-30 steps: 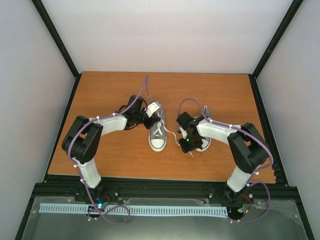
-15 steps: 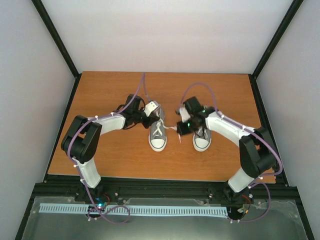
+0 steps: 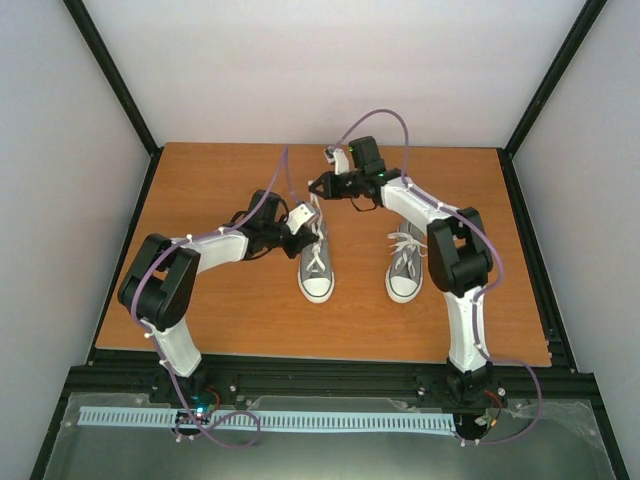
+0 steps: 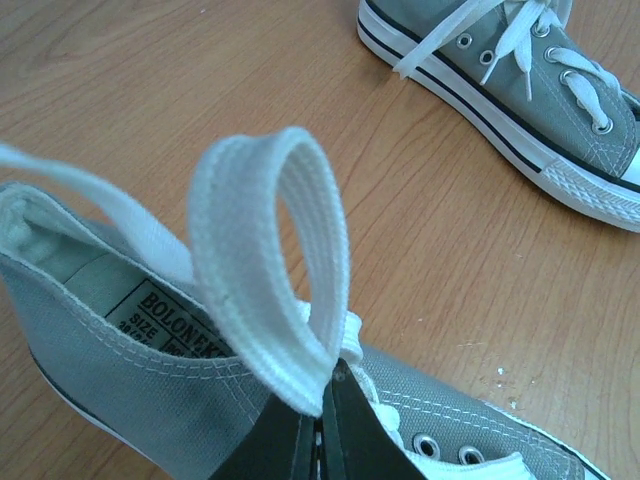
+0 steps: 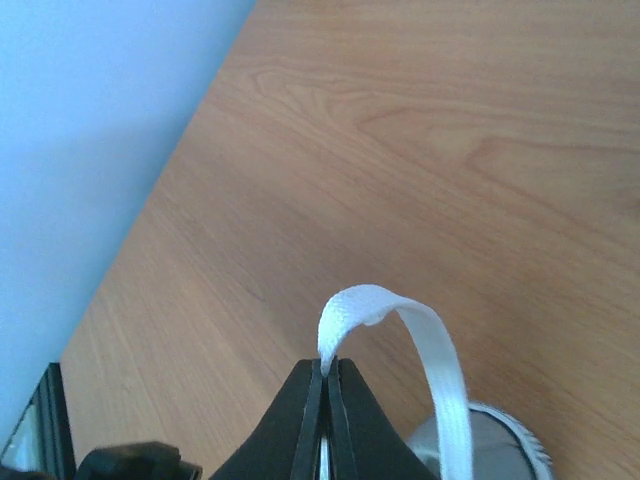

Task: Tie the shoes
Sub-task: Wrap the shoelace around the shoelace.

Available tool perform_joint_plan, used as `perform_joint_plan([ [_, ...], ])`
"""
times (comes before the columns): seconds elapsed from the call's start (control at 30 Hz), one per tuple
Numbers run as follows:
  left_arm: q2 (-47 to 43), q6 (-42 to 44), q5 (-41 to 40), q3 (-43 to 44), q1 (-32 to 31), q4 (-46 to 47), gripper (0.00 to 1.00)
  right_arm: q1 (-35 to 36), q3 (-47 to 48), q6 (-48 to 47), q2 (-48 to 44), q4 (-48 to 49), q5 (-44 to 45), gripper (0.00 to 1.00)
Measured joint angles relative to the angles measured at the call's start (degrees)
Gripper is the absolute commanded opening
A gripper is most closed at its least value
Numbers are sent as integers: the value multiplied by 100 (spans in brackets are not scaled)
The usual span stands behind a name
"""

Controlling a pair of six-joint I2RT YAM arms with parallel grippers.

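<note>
The shoes are grey canvas sneakers with white toe caps, standing side by side, toes toward me: the left shoe (image 3: 316,268) and the right shoe (image 3: 405,268). In the left wrist view my left gripper (image 4: 322,398) is shut on the base of a white lace loop (image 4: 268,262) above the left shoe's opening (image 4: 110,340); from above, this gripper (image 3: 309,232) sits over that shoe's ankle. My right gripper (image 3: 318,187) hovers behind the left shoe's heel, shut on a white lace (image 5: 436,372) that arches out of its black tips (image 5: 328,362).
The wooden table (image 3: 220,300) is walled by a black frame and white panels. The right shoe (image 4: 520,90) lies with loose laces at the top right of the left wrist view. The right arm's links (image 3: 455,260) pass above the right shoe.
The right gripper closed and swung from between the shoes up to behind the left shoe's heel, carrying a lace. The left gripper stayed, holding its loop.
</note>
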Motion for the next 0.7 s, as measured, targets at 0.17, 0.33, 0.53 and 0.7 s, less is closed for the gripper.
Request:
perform_joint_plan([
  [0.17,-9,4,17,-2,0,-2,1,280,472,271,595,-42,-188,17],
  [0.33,-9,22,33,-15,11,-15,1,450,664,286,658,-192,-247,44],
  [0.53,-9,17,83,-15,46,-9,1,437,695,96,538,-662,219,52],
  [0.7,-9,13,153,-15,83,-11,1,363,225,63,-85,-726,739,52],
])
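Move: The right gripper holds the lace end above the shoe being tied; that shoe's heel, which the lace must cross, lies about 4 cm back from the right gripper and 13 cm below, sideways level. The loop in the left gripper is some 10 cm back, 1 cm right and 7 cm below the right gripper; the other shoe is about 15 cm back, 21 cm right and 13 cm below. From the left gripper, the heel lies 7 cm ahead, 1 cm left and 5 cm below. Carry the lace end left across the heel with the right gripper, about 5 cm, sinking some 2 cm and easing slightly back, and open the fingers to about half on the way out to let go of the lace. Then draw the open fingers back to the right, about 3.5 cm, rising a little at the end. Keep the left gripper still, shut on its loop. ##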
